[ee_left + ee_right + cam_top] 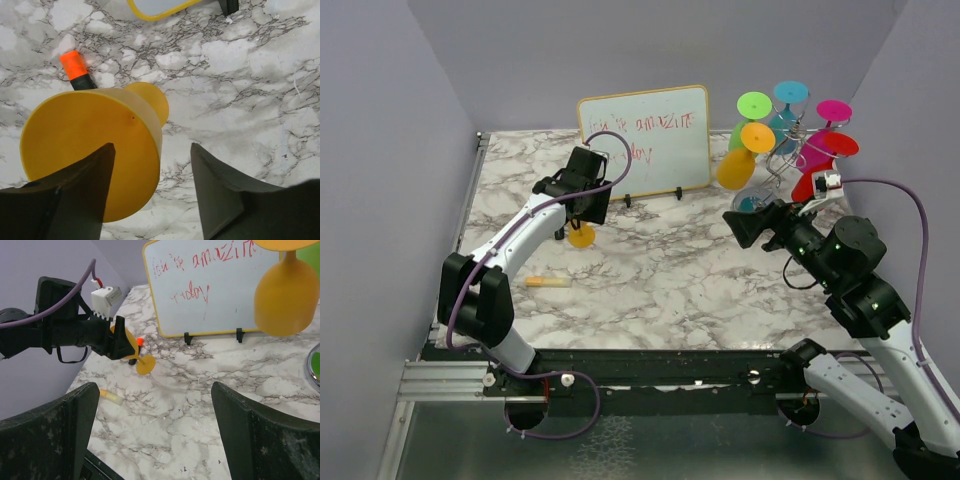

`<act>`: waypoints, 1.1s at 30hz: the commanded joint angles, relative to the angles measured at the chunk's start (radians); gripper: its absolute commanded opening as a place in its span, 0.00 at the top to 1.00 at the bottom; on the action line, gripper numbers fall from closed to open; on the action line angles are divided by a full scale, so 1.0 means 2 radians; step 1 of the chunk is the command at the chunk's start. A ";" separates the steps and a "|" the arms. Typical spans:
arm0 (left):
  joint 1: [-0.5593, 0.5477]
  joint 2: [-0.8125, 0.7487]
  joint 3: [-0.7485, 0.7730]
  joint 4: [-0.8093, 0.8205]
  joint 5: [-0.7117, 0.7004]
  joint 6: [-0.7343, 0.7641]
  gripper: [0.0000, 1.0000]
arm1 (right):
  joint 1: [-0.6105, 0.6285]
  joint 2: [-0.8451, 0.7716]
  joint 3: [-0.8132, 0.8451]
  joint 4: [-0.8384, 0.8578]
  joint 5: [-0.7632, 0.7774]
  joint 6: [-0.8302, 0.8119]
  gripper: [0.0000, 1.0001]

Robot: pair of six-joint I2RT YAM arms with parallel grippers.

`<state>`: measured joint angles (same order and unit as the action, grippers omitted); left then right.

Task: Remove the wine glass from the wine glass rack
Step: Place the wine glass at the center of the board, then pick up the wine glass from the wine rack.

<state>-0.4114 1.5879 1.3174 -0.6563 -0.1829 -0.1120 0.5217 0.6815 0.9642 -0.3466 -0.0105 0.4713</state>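
A yellow wine glass is at my left gripper, in front of the whiteboard, away from the rack. In the left wrist view the glass sits against the left finger, and the left gripper has its jaws apart with the side of the glass's bowl between them. From the right wrist view the glass is tilted, foot pointing away from the left gripper. The wine glass rack stands at the back right with several coloured glasses hanging on it. My right gripper is open just in front of the rack, holding nothing.
A whiteboard with red writing stands at the back centre. An orange-capped marker lies just behind the yellow glass. A pale marker lies on the marble at the front left. An orange-yellow glass hangs close to the right wrist camera.
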 commanded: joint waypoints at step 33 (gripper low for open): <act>0.004 -0.177 0.013 0.078 0.180 -0.026 0.01 | -0.001 0.009 -0.033 -0.323 0.268 0.215 0.00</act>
<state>-0.4114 1.2251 1.3388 -0.5247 0.0490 -0.1532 0.5220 0.7166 0.9123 -0.8238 0.3603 0.7452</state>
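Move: The upright orange wine glass stands with its middle about 4 cm left of the left hand, level with it fore-and-aft and some 6 cm below, the fingers still straddling its wall. On the table, 15 cm below the hand, lie the black marker, 8 cm left and 3 cm ahead, and the yellow pen, 12 cm left and 12 cm back. The whiteboard is 14 cm ahead and 11 cm right, 7 cm below. From the right hand the glass is 15 cm ahead, 30 cm left, 25 cm below. Astride the bowl's wall, one finger inside, the left hand's already parting fingers spread fully, then it rises about 16 cm off the glass, tipping its fingers forward and rightward and veering slightly back and right late on. The empty, open right hand then sinks about 13 cm and goes 7 cm right, tipping down and turning clockwise. ##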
